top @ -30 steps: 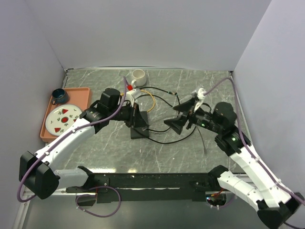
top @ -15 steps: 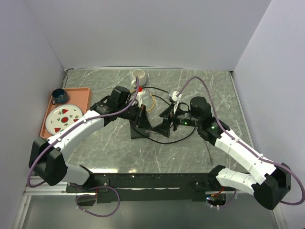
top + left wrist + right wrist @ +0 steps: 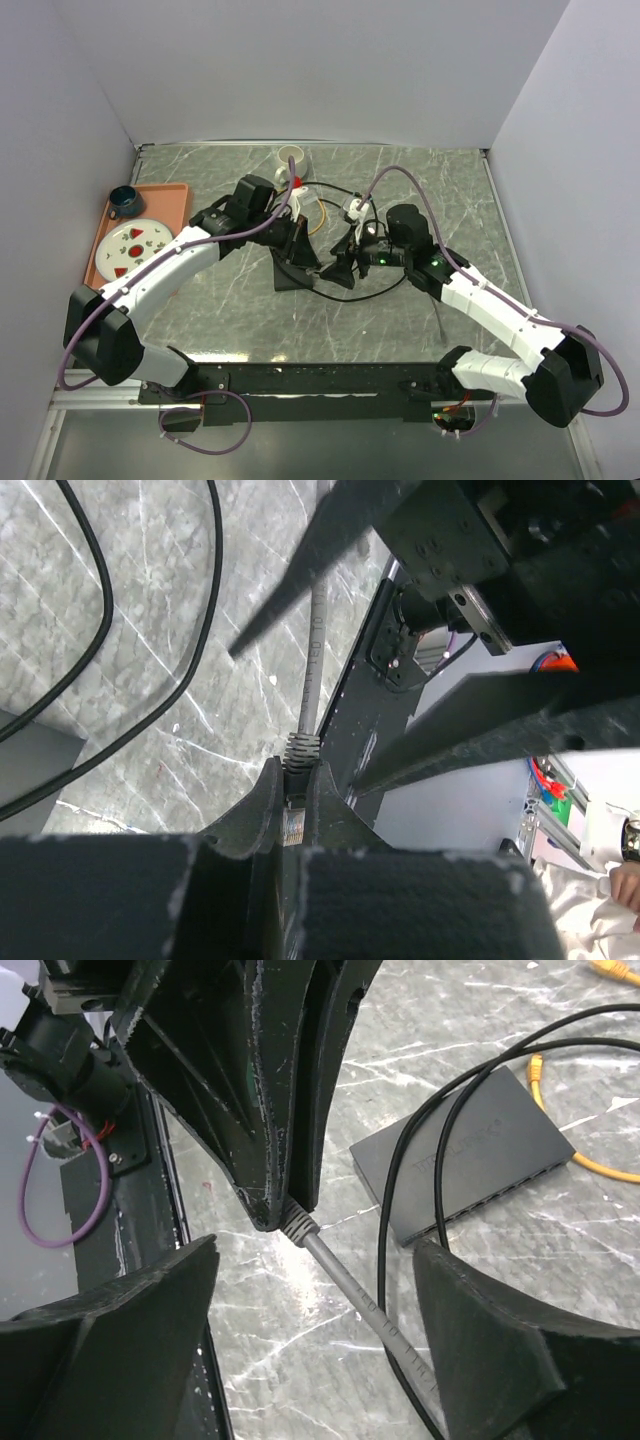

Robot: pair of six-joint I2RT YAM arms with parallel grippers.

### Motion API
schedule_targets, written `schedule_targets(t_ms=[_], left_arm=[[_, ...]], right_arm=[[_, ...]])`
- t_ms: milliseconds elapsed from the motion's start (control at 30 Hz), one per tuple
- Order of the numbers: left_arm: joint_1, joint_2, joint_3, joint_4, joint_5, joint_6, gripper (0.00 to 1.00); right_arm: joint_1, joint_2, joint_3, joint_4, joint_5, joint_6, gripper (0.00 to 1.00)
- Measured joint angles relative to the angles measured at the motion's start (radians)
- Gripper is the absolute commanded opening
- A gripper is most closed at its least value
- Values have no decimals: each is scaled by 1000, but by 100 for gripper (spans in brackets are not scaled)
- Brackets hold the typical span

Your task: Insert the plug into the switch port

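Note:
My left gripper is shut on the plug, a clear connector with a grey ribbed boot. Its grey cable runs out from the boot and passes between the wide-apart fingers of my right gripper, which is open and touches nothing. The two grippers meet tip to tip above the table. The flat black switch box lies on the table just beyond them, with black cables draped over it. I cannot make out the switch port on its edge.
An orange tray at the left holds a plate and a blue cup. A white mug stands at the back. A yellow cable and black cables loop around the box.
My right arm has swung left until its open fingers straddle the grey cable at the left gripper's tips, and its jaws have narrowed slightly. The left gripper has shifted a little right, plug still held.

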Motion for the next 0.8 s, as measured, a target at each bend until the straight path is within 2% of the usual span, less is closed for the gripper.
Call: schedule_targets(t_ms=[33,67,167,233,300,333,367,433,500,600,633,733,800], left_arm=[[0,0,0,-3,0,2,1],[-1,0,0,-6,0,4,1],[-1,0,0,-22,0,5,1],[-2,0,0,-28,-7,8,1],[0,0,0,-34,-18,11,1],[0,0,0,-36,-23,13,1],[0,0,0,-37,-27,15,1],[2,0,0,-39,-29,16,1],[2,0,0,-41,-29,18,6],[1,0,1,-40,-43,19,47],[1,0,2,-39,-62,18,68],[4,-3,13,-28,-156,-16,91],[19,-24,15,-14,-243,-54,95]], right_arm=[[1,3,0,0,-2,-4,65],[2,7,0,1,-5,-5,53],[2,27,0,0,-15,-20,33],[2,44,0,-3,-31,-22,32],[6,55,0,-4,-37,-23,19],[7,59,0,-6,-43,-24,5],[9,61,0,-11,-48,-26,0],[11,62,0,-18,-48,-35,0],[11,63,2,-24,-47,-34,0],[13,63,2,-23,-37,-37,0],[13,63,2,-24,-33,-37,0],[18,63,2,-27,-7,-35,0],[20,56,0,-23,20,-32,0]])
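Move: The plug on the grey cable is already held in the left fingertips, within about 1 cm to the right of the hand point. From the right hand the plug lies some 3 cm to the left and 2 cm lower, with the cable running back between its open fingers. The switch stands about 7 cm ahead, 6 cm left and 18 cm below the left hand, and the yellow cable some 12 cm beyond the switch and 3 cm to its right. Lower the right gripper about 2.5 cm over the grey cable while closing its fingers to pinch the cable just behind the plug's boot, then keep that grip. Hold the plug with the left gripper, sinking about 1 cm, until the right has shut; then open the left fingers wide, let go, and draw that hand some 4 cm forward and a little left, off the plug. ##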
